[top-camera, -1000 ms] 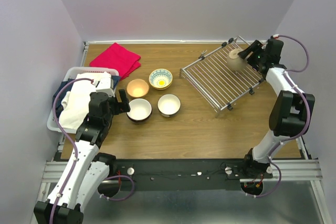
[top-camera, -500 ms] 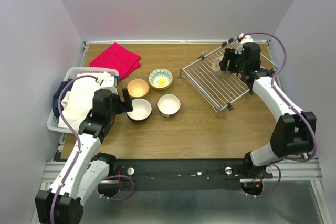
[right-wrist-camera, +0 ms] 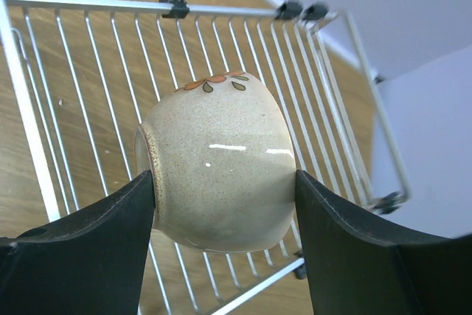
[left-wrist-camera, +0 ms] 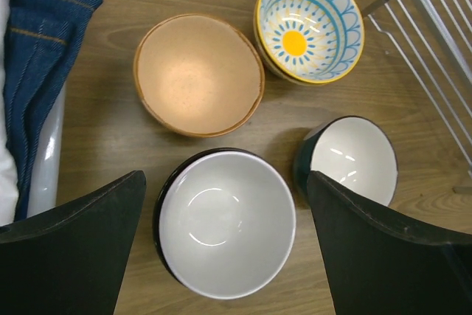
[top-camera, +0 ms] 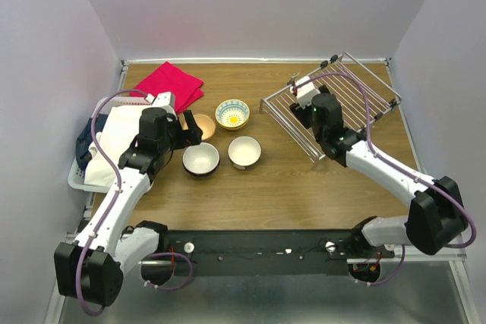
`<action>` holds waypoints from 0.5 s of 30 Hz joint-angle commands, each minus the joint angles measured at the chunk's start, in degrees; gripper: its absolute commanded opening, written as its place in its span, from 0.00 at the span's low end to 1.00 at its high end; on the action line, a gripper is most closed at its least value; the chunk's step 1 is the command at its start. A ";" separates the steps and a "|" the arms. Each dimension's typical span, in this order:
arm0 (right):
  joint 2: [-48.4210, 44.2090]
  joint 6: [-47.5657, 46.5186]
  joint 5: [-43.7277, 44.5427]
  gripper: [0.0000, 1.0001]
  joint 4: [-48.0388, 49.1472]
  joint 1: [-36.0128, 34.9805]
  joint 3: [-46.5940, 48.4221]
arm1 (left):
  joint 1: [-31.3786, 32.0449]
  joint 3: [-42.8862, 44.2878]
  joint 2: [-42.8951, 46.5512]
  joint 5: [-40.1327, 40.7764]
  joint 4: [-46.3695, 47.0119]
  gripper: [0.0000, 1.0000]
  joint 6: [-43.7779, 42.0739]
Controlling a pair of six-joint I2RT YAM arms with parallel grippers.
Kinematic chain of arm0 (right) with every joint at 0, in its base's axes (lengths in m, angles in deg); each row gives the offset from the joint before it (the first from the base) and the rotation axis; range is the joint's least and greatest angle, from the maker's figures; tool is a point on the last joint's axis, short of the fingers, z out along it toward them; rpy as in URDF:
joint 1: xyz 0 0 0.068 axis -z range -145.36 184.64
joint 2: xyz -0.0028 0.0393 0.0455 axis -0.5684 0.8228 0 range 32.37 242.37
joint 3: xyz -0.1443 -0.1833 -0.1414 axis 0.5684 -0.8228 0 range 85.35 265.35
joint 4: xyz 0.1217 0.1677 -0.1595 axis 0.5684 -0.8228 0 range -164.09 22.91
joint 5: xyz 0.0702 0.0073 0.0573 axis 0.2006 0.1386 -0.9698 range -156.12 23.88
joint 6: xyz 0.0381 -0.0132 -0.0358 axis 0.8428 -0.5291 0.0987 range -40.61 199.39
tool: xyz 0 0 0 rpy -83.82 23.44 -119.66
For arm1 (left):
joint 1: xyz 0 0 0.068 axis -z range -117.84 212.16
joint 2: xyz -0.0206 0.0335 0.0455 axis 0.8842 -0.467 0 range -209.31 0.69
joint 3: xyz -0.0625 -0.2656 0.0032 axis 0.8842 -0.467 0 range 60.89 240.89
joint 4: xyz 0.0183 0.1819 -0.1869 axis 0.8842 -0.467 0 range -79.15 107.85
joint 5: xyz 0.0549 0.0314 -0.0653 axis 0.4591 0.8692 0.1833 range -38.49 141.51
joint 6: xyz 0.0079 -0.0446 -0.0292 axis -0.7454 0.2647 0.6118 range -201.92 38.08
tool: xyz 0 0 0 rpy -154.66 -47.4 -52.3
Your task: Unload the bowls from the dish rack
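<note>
Above the near-left part of the silver wire dish rack (top-camera: 364,92) my right gripper (top-camera: 302,100) is shut on a speckled cream bowl (right-wrist-camera: 221,175). The bowl lies on its side between the pads and has a leaf pattern at its rim. The rack's bars (right-wrist-camera: 26,108) lie beneath it with no other bowl on them. Four bowls stand upright on the table: a tan one (left-wrist-camera: 198,74), a floral one (left-wrist-camera: 310,25), a white one with a black outside (left-wrist-camera: 225,232) and a white one with a teal outside (left-wrist-camera: 352,160). My left gripper (left-wrist-camera: 225,182) hangs open and empty above them.
A red cloth (top-camera: 167,85) lies at the back left. A white plastic basket (top-camera: 76,180) with a white cloth and blue jeans (left-wrist-camera: 37,49) stands at the left edge. The rack's corner (left-wrist-camera: 435,27) is just right of the floral bowl.
My right arm has carried the cream bowl from the rack's far right corner leftward over the rack. My left arm has moved back from the white bowl toward the tan one, still open.
</note>
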 commanded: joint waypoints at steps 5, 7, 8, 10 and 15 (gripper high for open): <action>-4.77 -26.57 15.13 0.22 26.53 -12.04 -7.13 | 0.47 9.02 -7.65 -7.86 -1.38 0.99 3.39; -4.24 -32.53 16.88 0.22 29.80 -15.80 -9.40 | 0.47 11.74 -9.24 -8.92 -2.26 0.99 3.65; -3.89 -34.75 17.59 0.22 33.65 -17.05 -10.29 | 0.47 12.71 -10.81 -10.05 -3.22 0.99 4.26; -2.66 -40.36 19.08 0.22 38.41 -20.47 -12.13 | 0.56 15.86 -12.40 -11.38 -4.28 0.99 4.88; 0.06 -47.32 20.23 0.22 48.61 -26.02 -16.01 | 1.17 22.64 -18.11 -16.82 -7.36 0.99 7.25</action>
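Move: The sand-coloured bowl is already in the right gripper, off the rack; from the open left gripper it is about 11 cm ahead, 33 cm to the right and a couple of cm higher. From the right hand, the left gripper lies some 33 cm left, 9 cm back and 3 cm lower. The yellow-blue bowl is about 23 cm left of the right hand and 4 ahead, the small white bowl 19 left and 9 back, both some 17 cm below it. Still pinched in the right gripper, the bowl travels about 10 cm left, back and up, off the rack's left side towards the left gripper, while the right wrist rolls its left side down, tips its fingers up and swings counter-clockwise, some 35 degrees in all. The left hand, fingers still wide open, comes to meet it, rising as it goes right and forward. ##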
